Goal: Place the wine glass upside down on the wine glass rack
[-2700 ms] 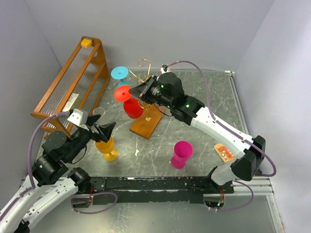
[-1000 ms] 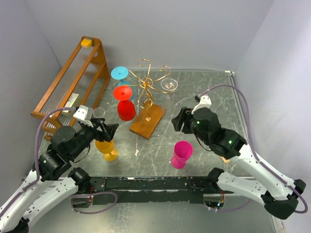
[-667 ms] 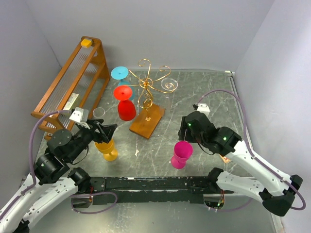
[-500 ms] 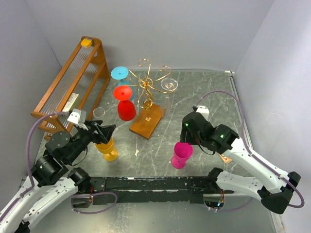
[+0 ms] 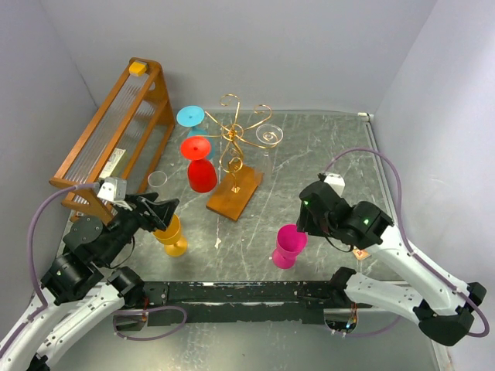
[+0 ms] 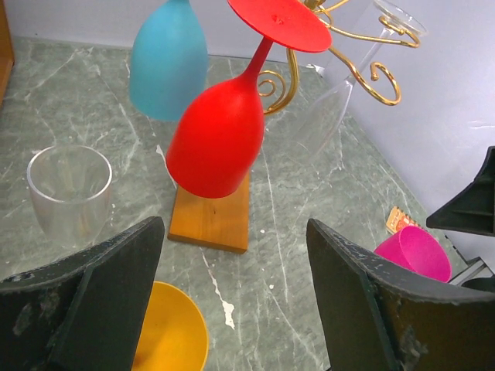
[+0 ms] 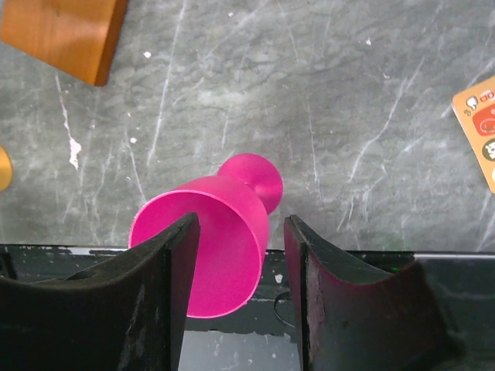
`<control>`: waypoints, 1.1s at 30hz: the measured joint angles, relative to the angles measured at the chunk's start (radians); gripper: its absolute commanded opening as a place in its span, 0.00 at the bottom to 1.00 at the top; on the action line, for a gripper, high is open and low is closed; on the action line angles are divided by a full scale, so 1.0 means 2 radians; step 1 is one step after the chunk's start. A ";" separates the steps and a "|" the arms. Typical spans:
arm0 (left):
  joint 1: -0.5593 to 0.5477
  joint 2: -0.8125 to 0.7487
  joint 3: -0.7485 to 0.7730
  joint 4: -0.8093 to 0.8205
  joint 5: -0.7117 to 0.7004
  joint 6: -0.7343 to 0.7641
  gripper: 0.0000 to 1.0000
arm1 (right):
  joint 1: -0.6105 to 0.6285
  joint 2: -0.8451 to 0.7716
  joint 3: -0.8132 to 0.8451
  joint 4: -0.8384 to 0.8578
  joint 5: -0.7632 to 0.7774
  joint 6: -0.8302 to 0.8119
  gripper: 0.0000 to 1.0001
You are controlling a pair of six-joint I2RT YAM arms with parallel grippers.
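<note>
The wine glass rack [image 5: 234, 195], gold scroll wire on a wooden base [image 6: 213, 220], stands mid-table. A red wine glass [image 5: 199, 166] [image 6: 220, 135], a blue one [image 5: 189, 116] [image 6: 168, 66] and a clear one [image 5: 269, 135] [image 6: 332, 108] hang upside down on it. A pink wine glass [image 5: 290, 246] [image 7: 224, 247] stands upright near the front. My right gripper [image 5: 303, 226] [image 7: 241, 228] is open right above it, its jaws straddling the rim's right side without pressing it. My left gripper [image 5: 162, 209] [image 6: 232, 309] is open and empty above a yellow wine glass [image 5: 172, 236] [image 6: 166, 336].
A tall orange-brown wooden frame [image 5: 116, 131] lines the left side. A clear tumbler [image 5: 157, 179] [image 6: 69, 193] stands beside the yellow glass. An orange card [image 5: 360, 253] [image 7: 479, 127] lies at the front right. The black rail [image 5: 247, 292] runs along the near edge.
My right arm left the rack, where the clear glass now hangs, and came down over the pink glass with its jaws narrowing. The left arm drew back slightly.
</note>
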 measured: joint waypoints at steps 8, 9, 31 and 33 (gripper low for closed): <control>0.000 -0.006 0.000 -0.003 -0.001 -0.002 0.85 | 0.000 0.008 -0.010 -0.014 -0.013 0.012 0.38; 0.000 -0.008 0.000 -0.003 -0.001 -0.002 0.85 | 0.000 0.011 -0.012 -0.015 -0.016 0.012 0.36; 0.000 -0.010 0.000 0.000 0.012 0.007 0.87 | 0.000 0.047 -0.039 -0.002 -0.030 -0.028 0.00; 0.000 -0.010 0.000 0.000 0.013 0.008 0.87 | 0.000 0.047 -0.039 -0.002 -0.028 -0.031 0.00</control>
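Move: The magenta wine glass stands upright just under my open right hand, its middle about 3 cm to the left, 2 cm back and 10 cm below, so my fingers straddle the right side of its rim from above. The orange card lies some 17 cm right and 3 cm ahead; the middle of the rack's wooden base is about 16 cm ahead and 16 cm left. From my idle left hand the magenta glass is some 24 cm to the right, 2 cm back, 20 cm lower. I sink my right hand some 4 cm, easing back a little over 1 cm, onto the right side of the magenta glass's rim, one finger going inside the bowl and the other staying outside. On the way down I close the fingers from half open to fully shut, tipping the hand about 10 degrees further downward, and pinch the thin wall. ##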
